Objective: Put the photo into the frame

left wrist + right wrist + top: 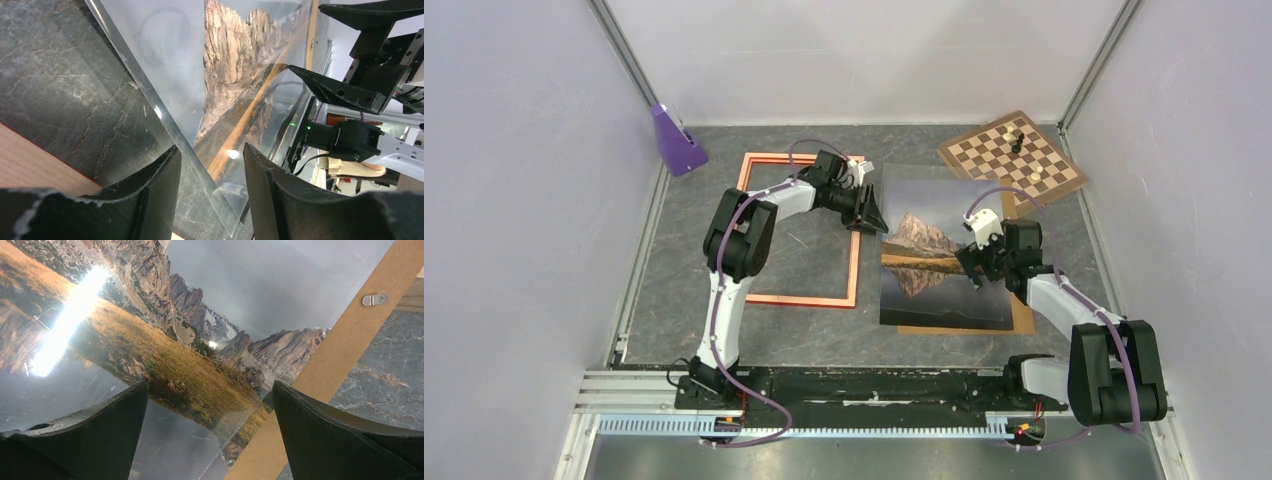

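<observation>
The photo (pixel 944 250), a mountain mirrored in a lake, lies face up on a brown backing board (pixel 1022 310) right of the orange-red frame (pixel 802 230), which lies flat on the table. A clear sheet (pixel 202 200) lies over the photo (pixel 230 60), slightly offset. My left gripper (pixel 871 212) is at the photo's left edge, between it and the frame. Its jaws (pixel 211 150) stand partly apart, straddling the clear sheet's edge near a corner. My right gripper (pixel 974 262) hovers open (pixel 210 385) over the photo's (pixel 150 350) right edge, where the board (pixel 340 350) shows.
A brown chessboard (pixel 1012 160) with a few pieces sits at the back right. A purple wedge-shaped object (pixel 676 140) stands at the back left. A small metal clip (pixel 375 299) sits on the backing board. White walls enclose the dark marbled table (pixel 754 330).
</observation>
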`<state>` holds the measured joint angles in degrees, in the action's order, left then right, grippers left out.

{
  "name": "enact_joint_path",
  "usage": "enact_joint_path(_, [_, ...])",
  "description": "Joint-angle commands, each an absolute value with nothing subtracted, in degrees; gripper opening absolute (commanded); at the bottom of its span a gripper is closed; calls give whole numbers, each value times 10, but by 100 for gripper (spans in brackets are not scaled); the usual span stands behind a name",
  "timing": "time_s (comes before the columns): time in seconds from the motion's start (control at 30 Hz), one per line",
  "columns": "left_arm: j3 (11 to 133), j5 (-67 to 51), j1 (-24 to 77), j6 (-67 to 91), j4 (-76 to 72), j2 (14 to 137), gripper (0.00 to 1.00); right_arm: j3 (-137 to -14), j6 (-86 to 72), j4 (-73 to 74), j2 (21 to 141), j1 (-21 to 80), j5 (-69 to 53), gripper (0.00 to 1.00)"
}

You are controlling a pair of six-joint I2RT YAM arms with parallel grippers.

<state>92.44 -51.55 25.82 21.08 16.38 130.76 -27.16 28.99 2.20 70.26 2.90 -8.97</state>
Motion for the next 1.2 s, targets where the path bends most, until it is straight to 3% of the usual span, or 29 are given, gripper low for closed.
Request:
enact_joint_path(0.0, [907, -581, 265, 271, 90, 1278, 54, -271, 299, 49, 721, 30, -52, 98])
enact_joint_path(0.37, [878, -617, 267, 321, 4, 1271, 45, -272, 299, 47, 727, 30, -52, 98])
enact_joint_path(0.93, [865, -610, 297, 343, -36, 1287, 42, -273, 298, 47, 728, 30, -51, 98])
enact_joint_path(1.17, [866, -600, 298, 350, -38, 1293, 29, -276, 296, 52, 717, 30, -49, 98])
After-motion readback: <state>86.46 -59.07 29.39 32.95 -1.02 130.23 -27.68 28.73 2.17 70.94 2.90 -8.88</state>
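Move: The clear sheet's left edge lies about 2 cm to the right of the left gripper's hand point, level fore and aft and some 1 cm below. The photo under the sheet has its middle roughly 19 cm right and 6 cm back, a little lower; the frame's right bar is about 4 cm to the left, straight across. From the right gripper, that sheet edge is around 24 cm left and 11 cm ahead, about 1 cm below. Lever up the clear sheet's left edge with the left gripper: rise about 2 cm while tipping the fingertips up some 10 degrees, then work in over the photo, rightward and back towards the base, narrowing the fingers around the edge without shutting them. Keep the right gripper still and wide open, its tip resting on the sheet. ##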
